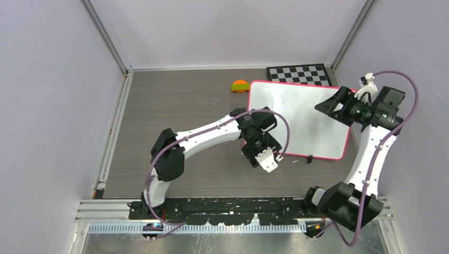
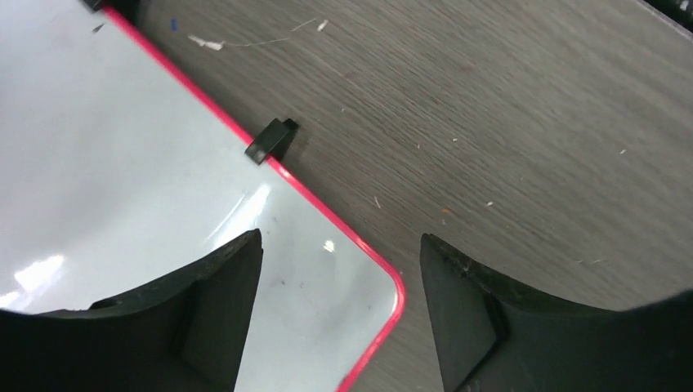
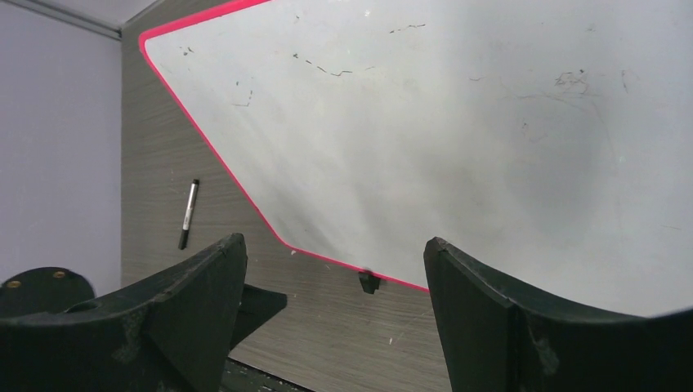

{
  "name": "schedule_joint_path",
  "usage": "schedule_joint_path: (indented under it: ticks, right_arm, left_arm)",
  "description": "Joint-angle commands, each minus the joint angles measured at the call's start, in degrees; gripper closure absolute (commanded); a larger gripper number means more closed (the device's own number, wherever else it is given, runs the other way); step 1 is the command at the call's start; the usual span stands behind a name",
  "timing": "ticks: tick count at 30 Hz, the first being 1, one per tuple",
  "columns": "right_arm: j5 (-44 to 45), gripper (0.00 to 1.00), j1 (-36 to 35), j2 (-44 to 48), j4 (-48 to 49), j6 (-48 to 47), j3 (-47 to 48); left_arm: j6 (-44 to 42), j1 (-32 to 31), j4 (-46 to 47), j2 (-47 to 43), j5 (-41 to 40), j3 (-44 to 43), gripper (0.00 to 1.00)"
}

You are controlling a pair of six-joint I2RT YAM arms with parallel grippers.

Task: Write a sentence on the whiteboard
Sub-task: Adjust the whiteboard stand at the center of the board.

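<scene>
The whiteboard lies flat on the table at the right, white with a thin pink-red rim. My left gripper hovers at its near left corner. In the left wrist view its jaws are open and empty around that rounded corner, with a black clip on the rim beyond. My right gripper is above the board's right edge, open and empty. The board shows only faint specks and smudges, and no sentence shows on it. A white marker with black ends lies on the table beside the board.
A black-and-white checkerboard lies at the back right. An orange and green object sits by the board's far left corner. A second black clip sits on the board's rim. Purple walls close in the sides.
</scene>
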State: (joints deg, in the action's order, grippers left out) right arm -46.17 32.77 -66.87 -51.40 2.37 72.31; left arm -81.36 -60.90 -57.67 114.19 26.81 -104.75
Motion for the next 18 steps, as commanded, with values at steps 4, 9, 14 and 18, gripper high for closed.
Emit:
schedule_joint_path:
  ticks: [4,9,14,18]
  right_arm:
    - [-2.5,0.16,1.4,2.7,5.3,4.3,-1.7]
    - [-4.7,0.16,3.6,1.8,5.5,5.1,-0.8]
    - [-5.8,0.16,4.8,1.8,6.4,5.7,-0.8]
    - [-7.2,0.16,5.6,1.8,6.4,5.7,-1.2]
  left_arm:
    - [-21.3,-2.4,-0.4,6.8,-4.3,-6.9,0.36]
    - [-23.7,-4.6,1.3,12.1,-5.7,-11.7,0.42]
    - [-27.1,-5.9,2.9,15.9,-7.4,-13.7,0.45]
    - [-30.8,-6.0,3.1,18.1,-9.2,-14.8,0.48]
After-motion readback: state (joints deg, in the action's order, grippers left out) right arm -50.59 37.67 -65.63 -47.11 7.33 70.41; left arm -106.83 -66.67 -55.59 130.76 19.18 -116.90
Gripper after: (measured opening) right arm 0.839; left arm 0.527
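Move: The left hand's target is the whiteboard stand's left clip, on the board's near edge about 10 cm to its right, 1 cm back and 12 cm below. The right clip is 15 cm farther right and 2 cm farther back; the board's near-left corner lies some 4 cm left of the hand, 1 cm ahead and 13 cm below. From the right hand, the left clip is about 17 cm left, 12 cm back and 25 cm down. No contact can be seen yet: the left hand heads for the left stand clip, sinking first, then sweeping right along the board's near edge, in all about 7.5 cm right and 5.5 cm down. On the way it turns clockwise some 25 degrees, swings its down-pointing fingertips forward a little, and narrows its still open fingers to about half. ##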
